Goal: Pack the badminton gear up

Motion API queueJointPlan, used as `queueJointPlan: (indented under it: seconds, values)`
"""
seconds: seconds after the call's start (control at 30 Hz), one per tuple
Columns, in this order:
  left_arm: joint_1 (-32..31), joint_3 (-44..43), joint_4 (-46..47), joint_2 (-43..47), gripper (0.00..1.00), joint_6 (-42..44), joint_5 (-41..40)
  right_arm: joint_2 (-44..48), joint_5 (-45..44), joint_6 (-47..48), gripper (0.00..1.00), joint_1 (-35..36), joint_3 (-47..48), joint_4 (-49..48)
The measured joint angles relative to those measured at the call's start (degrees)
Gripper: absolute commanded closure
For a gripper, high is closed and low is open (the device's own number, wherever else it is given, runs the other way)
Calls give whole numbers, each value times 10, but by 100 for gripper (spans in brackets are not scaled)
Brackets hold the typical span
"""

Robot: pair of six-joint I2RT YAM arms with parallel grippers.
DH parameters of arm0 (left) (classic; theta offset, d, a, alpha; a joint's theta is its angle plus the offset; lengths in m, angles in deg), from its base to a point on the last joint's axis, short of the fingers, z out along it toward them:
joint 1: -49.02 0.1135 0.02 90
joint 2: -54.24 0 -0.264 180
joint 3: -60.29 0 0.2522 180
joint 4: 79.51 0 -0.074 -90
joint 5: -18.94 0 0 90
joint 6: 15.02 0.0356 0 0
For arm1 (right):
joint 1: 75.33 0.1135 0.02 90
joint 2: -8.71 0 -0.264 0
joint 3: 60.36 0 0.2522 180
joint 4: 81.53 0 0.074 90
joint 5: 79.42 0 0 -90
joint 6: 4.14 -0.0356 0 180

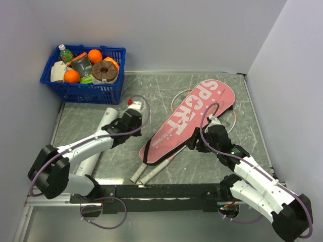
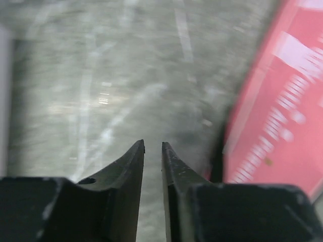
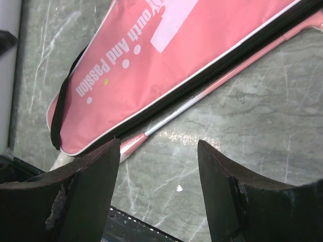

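The long pink racket bag point(image 1: 189, 121) lettered "SPORT" lies diagonally on the table. Two rackets lie under it; their whitish handles point(image 1: 150, 172) stick out at its near end and their heads point(image 1: 230, 119) show at its far end. A white tube point(image 1: 106, 122) lies to the left, partly under my left arm. My left gripper point(image 1: 132, 119) hovers between tube and bag. In the blurred left wrist view its jaws point(image 2: 153, 145) stand a narrow gap apart with nothing between them, and the bag point(image 2: 282, 116) is on the right. My right gripper point(image 3: 159, 146) is wide open and empty over bare table beside a racket shaft point(image 3: 202, 96) and the bag's edge point(image 3: 166, 55). No shuttlecocks show.
A blue plastic basket point(image 1: 81, 93) of groceries stands at the far left corner. Walls close off the table at the back and on the right. A black rail point(image 1: 161, 191) runs along the near edge between the arm bases.
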Motion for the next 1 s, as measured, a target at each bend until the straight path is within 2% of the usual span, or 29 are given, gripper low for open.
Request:
queueJointPlan:
  seconds: [0.1,0.27,0.47,0.63,0.7,0.83,1.0]
  values:
    - [61,1,-10,0,88,-18,6,-9,6,0,30,0,0,-6]
    - [143,1,-35,-2,96,-53,6,-15,16,0,31,0,0,-15]
    - [198,16,-41,-40,95,-75,26,-16,25,0,31,0,0,-26]
    - [207,33,-44,-77,93,-90,41,-16,34,2,31,0,-6,-38]
    - [213,39,-47,-81,95,-98,43,-16,35,2,31,0,-11,-40]
    - [245,55,-53,-67,95,-117,38,-14,43,2,31,0,-17,-45]
    - [293,66,-66,-1,95,-136,2,-9,50,2,30,0,-21,-49]
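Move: The white shuttlecock tube lies about 20 cm to the left of my left hand and 7 cm lower, its middle some 2 cm nearer my base, its far end slanting right. The basket stands about 26 cm ahead and 26 cm left; the pink racket bag's middle is roughly 24 cm right and 9 cm ahead. From my waiting right hand the tube is around 45 cm left and 4 cm ahead. I sweep my left hand left about 17 cm across the bare table to the near-right side of the shuttlecock tube, shutting its partly open, empty fingers early on. It first swings slightly forward, then dips and draws back, and lifts some 3 cm at the end as it reaches the tube's right edge, having turned roughly 40 degrees counter-clockwise with the fingers tipped more steeply down. ##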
